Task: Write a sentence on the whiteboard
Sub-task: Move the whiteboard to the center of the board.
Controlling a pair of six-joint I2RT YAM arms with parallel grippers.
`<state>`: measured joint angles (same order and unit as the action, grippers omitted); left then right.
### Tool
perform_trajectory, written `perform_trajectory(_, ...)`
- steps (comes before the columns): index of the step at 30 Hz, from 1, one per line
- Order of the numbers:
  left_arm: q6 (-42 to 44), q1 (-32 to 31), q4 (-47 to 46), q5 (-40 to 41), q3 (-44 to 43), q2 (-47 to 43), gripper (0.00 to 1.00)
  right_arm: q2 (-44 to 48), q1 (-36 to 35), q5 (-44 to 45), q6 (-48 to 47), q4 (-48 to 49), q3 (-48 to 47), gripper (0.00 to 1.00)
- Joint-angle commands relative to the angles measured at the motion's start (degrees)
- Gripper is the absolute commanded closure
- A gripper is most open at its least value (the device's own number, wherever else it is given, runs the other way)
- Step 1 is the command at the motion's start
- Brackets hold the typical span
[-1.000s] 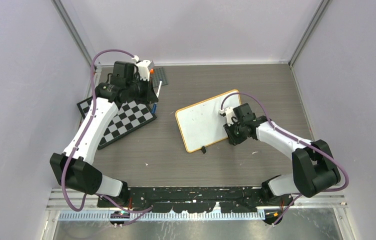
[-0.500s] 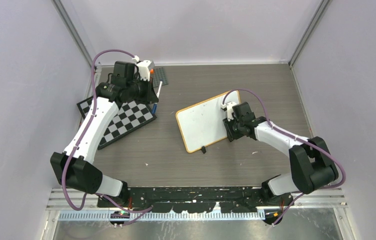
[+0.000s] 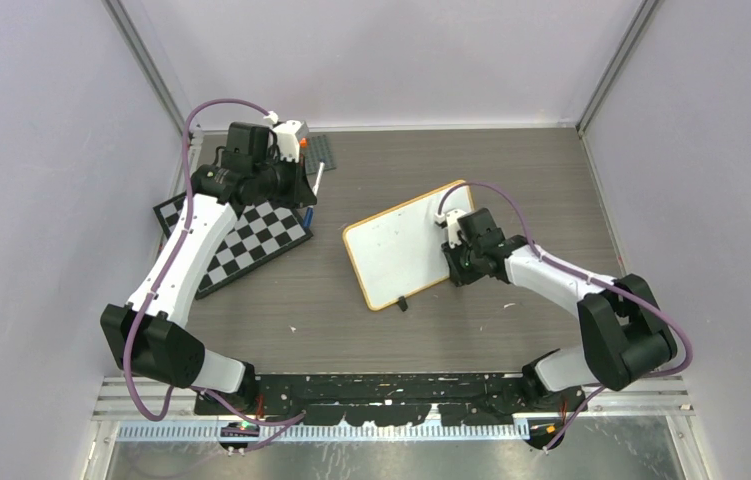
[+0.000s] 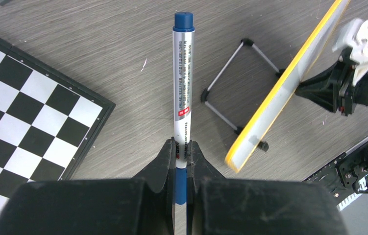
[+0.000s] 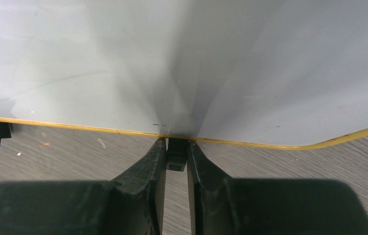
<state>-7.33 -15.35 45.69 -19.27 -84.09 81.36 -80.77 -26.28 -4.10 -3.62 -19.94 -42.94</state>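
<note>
The whiteboard (image 3: 399,250) stands tilted on the table's middle, white with a yellow rim, and no sentence shows on its face. My right gripper (image 3: 451,262) is at its lower right edge. In the right wrist view this gripper (image 5: 176,147) is shut on the board's small black foot (image 5: 176,156), just under the rim of the whiteboard (image 5: 172,63). My left gripper (image 3: 306,190) hovers at the back left, shut on a capped blue-and-white marker (image 4: 183,73) that points away from the gripper (image 4: 184,147). The whiteboard's yellow edge (image 4: 289,83) is also in the left wrist view.
A black-and-white checkered board (image 3: 241,240) lies under the left arm. A grey pad (image 3: 319,150) sits at the back. The whiteboard's wire stand (image 4: 235,73) props it from behind. Its other black foot (image 3: 403,303) rests on the table.
My right gripper has closed on the board's foot and moved left, shifting the whiteboard a little to the left. The left arm and marker have not moved.
</note>
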Motion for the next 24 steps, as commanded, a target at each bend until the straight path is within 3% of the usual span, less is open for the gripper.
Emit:
perform_trajectory(1,-0.8,0.3,-1.5,-0.5,-3.1,0.4,1.00,3.4,-5.5,1.0,1.3,0.8,-0.8,1.00)
perform_trajectory(12,-1.5,0.8,-1.2,-0.4,-4.7,0.8,1.00,1.1,-14.8,6.5,12.0,-6.8,-7.1,1.00)
perform_trajectory(20,-1.4,1.5,-1.1,-0.6,-4.3,0.6,1.00,1.5,-15.5,2.5,15.5,-8.9,-4.8,1.00)
perform_trajectory(21,-1.4,1.5,-1.0,-0.6,-4.2,0.5,1.00,1.3,-15.6,1.7,15.7,-9.1,-4.7,0.98)
perform_trajectory(24,-1.4,1.6,-1.2,-0.7,-3.7,0.3,1.00,1.5,-15.8,-0.7,16.3,-9.6,-4.8,0.76)
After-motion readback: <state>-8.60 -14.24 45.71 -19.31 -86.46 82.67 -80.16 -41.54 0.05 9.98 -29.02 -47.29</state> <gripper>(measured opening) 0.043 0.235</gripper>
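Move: The right hand already grips the whiteboard by the black foot under its bottom edge. The whiteboard's middle lies about 9 cm to its left, 6 cm ahead and some 6 cm above. The whiteboard's other foot is roughly 11 cm left and 5 cm back, and the chessboard's middle is about 45 cm left and 10 cm ahead. From the left hand, which still holds the marker, the whiteboard's middle is some 19 cm right, 2 cm back and 17 cm lower. Keeping its pinch on the black foot, the right hand drags the whiteboard left and back towards its own base side, about 5 cm each way. It goes mostly left at first, then increasingly back, rising about a centimetre. The wrist swings slightly counter-clockwise and returns, ending tipped down by some 5 degrees. ##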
